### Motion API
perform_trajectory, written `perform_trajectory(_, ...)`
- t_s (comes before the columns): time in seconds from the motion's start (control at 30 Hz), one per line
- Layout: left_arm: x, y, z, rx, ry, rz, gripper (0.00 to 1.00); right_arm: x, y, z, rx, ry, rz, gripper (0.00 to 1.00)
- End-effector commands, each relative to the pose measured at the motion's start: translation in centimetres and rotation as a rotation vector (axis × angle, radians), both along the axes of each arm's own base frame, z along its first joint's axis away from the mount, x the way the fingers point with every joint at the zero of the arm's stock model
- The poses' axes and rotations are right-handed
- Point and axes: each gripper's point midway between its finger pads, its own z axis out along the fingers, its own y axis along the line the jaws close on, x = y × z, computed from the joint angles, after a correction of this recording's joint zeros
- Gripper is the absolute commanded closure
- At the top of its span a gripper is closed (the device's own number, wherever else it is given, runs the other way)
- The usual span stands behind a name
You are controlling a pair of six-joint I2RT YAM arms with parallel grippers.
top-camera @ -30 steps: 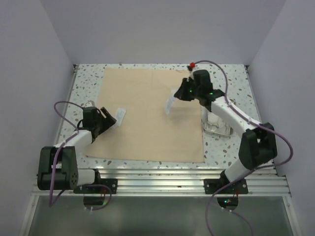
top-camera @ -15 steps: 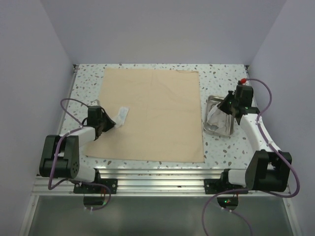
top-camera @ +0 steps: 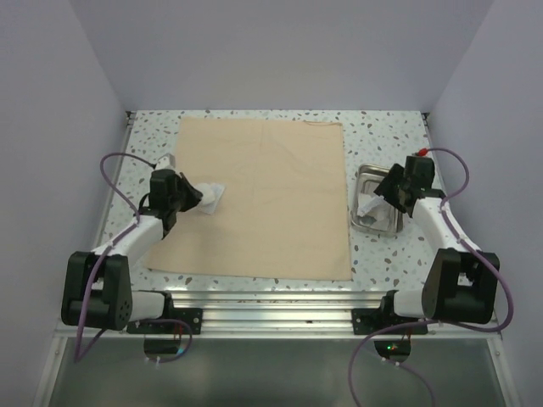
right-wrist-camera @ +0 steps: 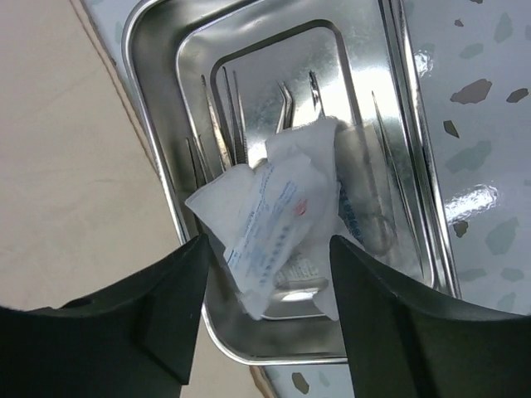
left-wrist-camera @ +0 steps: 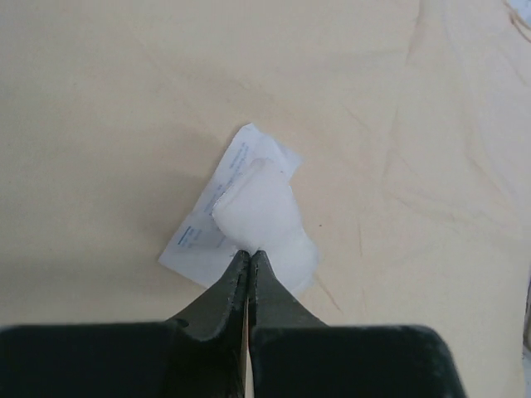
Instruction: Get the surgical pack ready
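The beige cloth sheet (top-camera: 271, 203) lies spread flat on the table. At its left edge my left gripper (top-camera: 202, 197) is shut on the corner of a white gauze packet (left-wrist-camera: 257, 207), which is held in the air over the cloth (left-wrist-camera: 116, 116). At the cloth's right edge stands the steel tray (top-camera: 371, 174). In the right wrist view the tray (right-wrist-camera: 138, 91) holds slim metal instruments (right-wrist-camera: 220, 116) and a pile of gauze packets (right-wrist-camera: 278, 220). My right gripper (right-wrist-camera: 270, 257) hangs open just above that pile, with nothing between its fingers.
Speckled tabletop (top-camera: 144, 144) shows around the cloth. Pale walls close in the left, back and right sides. A metal rail (top-camera: 271, 309) runs along the near edge between the arm bases.
My right arm carried a gauze packet from over the cloth to the tray and opened above it. My left gripper closed on the packet at the cloth's left edge.
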Motion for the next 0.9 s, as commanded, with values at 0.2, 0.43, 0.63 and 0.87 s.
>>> perform_trajectory(0.2,1.2,-4.9,8.3,-0.022,-0.214,-0.171,1.0,-0.4,-0.6,3.2,-0.039,-0.082,-0.011,0.21)
perform_trajectory(0.43,0.4,-14.1,12.0,-0.183,-0.356,-0.428,1.0,-1.4,14.7,9.3,0.418,-0.319,0.55,0.31)
perform_trajectory(0.63,-1.0,-21.1,13.7,-0.278,-0.393,-0.592,1.0,-2.8,24.7,12.3,0.501,-0.366,0.816,0.27)
perform_trajectory(0.87,-2.6,-24.8,15.5,-0.377,-0.41,-0.701,1.0,-1.9,28.4,12.1,0.625,-0.367,0.883,0.2)
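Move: The left hand already pinches the white pad, lifted about 7 cm off the cloth; the tray it is bound for lies some 57 cm to its right, level fore and aft, 7 cm lower. Left behind on the cloth is a printed pouch, about 3 cm ahead, 3 cm right and 7 cm below. From the right hand the pad is about 58 cm to the left, 2 cm lower; the tray's middle is 3 cm left, 1 cm ahead and 8 cm below. Up and then sweeping right, the left hand carries the still-pinched pad about 23 cm towards the right hand, rising 11 cm and swinging its fingers clockwise. The right hand widens its fingers over the tray, then lifts about 9 cm and crosses some 27 cm left to meet it, turning counter-clockwise and rolling left side up, fingers open beside the pad but not closing. ##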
